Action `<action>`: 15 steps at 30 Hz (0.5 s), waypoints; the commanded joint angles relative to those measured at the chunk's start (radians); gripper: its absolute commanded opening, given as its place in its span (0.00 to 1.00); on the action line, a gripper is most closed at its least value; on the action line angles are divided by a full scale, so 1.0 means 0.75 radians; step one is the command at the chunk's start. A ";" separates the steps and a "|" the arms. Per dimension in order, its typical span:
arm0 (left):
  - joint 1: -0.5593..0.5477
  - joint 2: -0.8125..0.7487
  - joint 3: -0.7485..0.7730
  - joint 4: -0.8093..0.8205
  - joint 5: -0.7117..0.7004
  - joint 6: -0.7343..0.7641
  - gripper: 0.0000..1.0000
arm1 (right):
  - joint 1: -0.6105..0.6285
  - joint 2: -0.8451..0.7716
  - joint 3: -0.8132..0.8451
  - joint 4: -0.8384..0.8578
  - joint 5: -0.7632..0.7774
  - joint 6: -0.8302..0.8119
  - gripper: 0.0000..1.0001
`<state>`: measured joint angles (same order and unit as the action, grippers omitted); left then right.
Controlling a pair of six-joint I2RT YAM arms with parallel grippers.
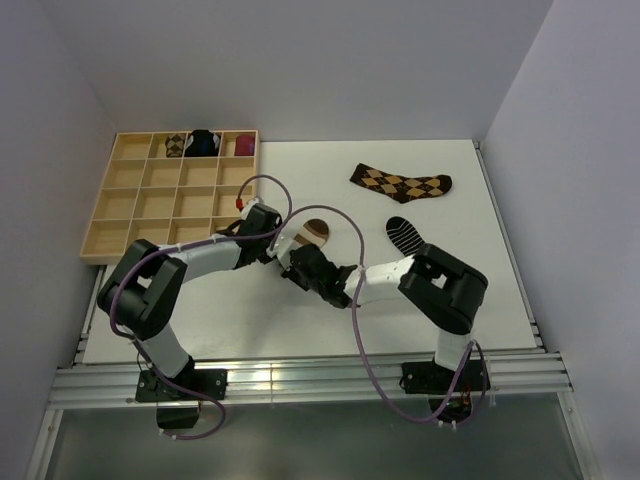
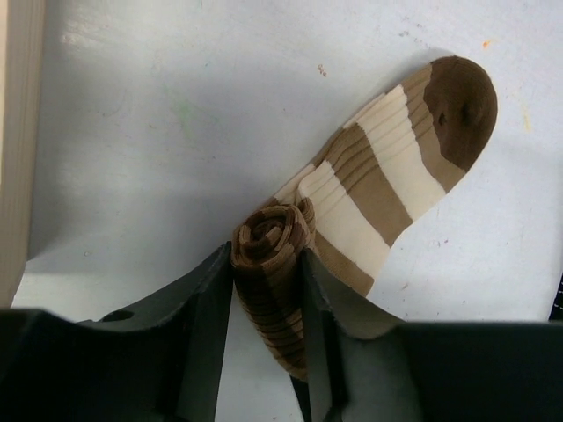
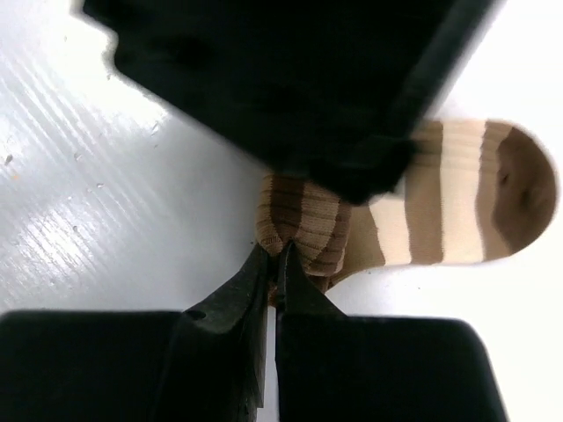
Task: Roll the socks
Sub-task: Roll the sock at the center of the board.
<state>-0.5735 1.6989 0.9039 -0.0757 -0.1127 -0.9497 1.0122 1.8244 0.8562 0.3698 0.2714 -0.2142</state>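
The brown-and-cream striped sock (image 2: pixel 387 167) lies on the white table with its cuff end wound into a tight roll (image 2: pixel 268 242) and its toe flat. My left gripper (image 2: pixel 264 264) is partly open around that roll, one finger on each side. My right gripper (image 3: pixel 275 255) is shut, its tips pinching the fabric at the roll's (image 3: pixel 303 220) outer edge. From above, both grippers (image 1: pixel 290 248) (image 1: pixel 302 260) meet just below the sock's toe (image 1: pixel 316 231). The argyle sock (image 1: pixel 402 183) and the black sock with thin white stripes (image 1: pixel 405 234) lie flat to the right.
A wooden compartment tray (image 1: pixel 130 200) stands at the back left; its edge (image 2: pixel 18 132) shows in the left wrist view. Its top row holds an argyle bundle (image 1: pixel 176 145), a black-and-blue bundle (image 1: pixel 204 142) and a maroon bundle (image 1: pixel 243 145).
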 commanded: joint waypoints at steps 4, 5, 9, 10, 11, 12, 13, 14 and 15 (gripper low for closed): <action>-0.008 -0.064 0.026 -0.073 -0.005 0.015 0.51 | -0.198 -0.078 -0.004 -0.100 -0.490 0.206 0.00; -0.008 -0.073 0.022 -0.069 -0.017 0.002 0.54 | -0.214 -0.078 0.010 -0.111 -0.574 0.214 0.00; -0.004 -0.138 -0.029 -0.028 -0.060 -0.047 0.65 | -0.304 -0.062 0.045 -0.155 -0.805 0.269 0.00; -0.002 -0.173 -0.060 -0.020 -0.070 -0.059 0.66 | -0.339 -0.048 0.065 -0.166 -0.850 0.283 0.00; 0.000 -0.191 -0.076 -0.010 -0.081 -0.083 0.67 | -0.357 -0.040 0.075 -0.174 -0.889 0.284 0.00; 0.002 -0.209 -0.092 0.001 -0.099 -0.096 0.69 | -0.374 -0.031 0.079 -0.172 -0.989 0.322 0.00; 0.004 -0.244 -0.129 0.025 -0.107 -0.108 0.69 | -0.410 -0.013 0.096 -0.174 -1.040 0.347 0.00; 0.004 -0.259 -0.146 0.041 -0.111 -0.124 0.70 | -0.425 -0.001 0.106 -0.176 -1.094 0.361 0.00; 0.004 -0.273 -0.162 0.058 -0.109 -0.133 0.70 | -0.443 0.016 0.112 -0.176 -1.133 0.373 0.00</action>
<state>-0.5724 1.5532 0.8192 -0.0849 -0.1581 -1.0035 0.7139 1.8004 0.9009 0.2790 -0.3832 -0.0002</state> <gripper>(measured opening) 0.694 0.032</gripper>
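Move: The sock's rolled end lies between the left hand's fingertips, its middle about 2 cm to their right and 1 cm back; the flat toe end is roughly 9 cm ahead and 8 cm right, and the tray's near right corner some 6 cm left, level with the hand. From the right hand, the roll's middle is about 1 cm ahead and 1 cm left, and the toe end 10 cm ahead and 6 cm right. Everything lies within 1 or 2 cm below the hands. Upward, and somewhat left and back, the left hand comes off the roll by about 3 cm, its fingers opening wide first and the rise following. The right hand keeps its shut pinch on the roll's near right end, shifting only 1 to 2 cm forward, right and up while its wrist turns some 30 degrees, the fingers swinging to point more to the left. ##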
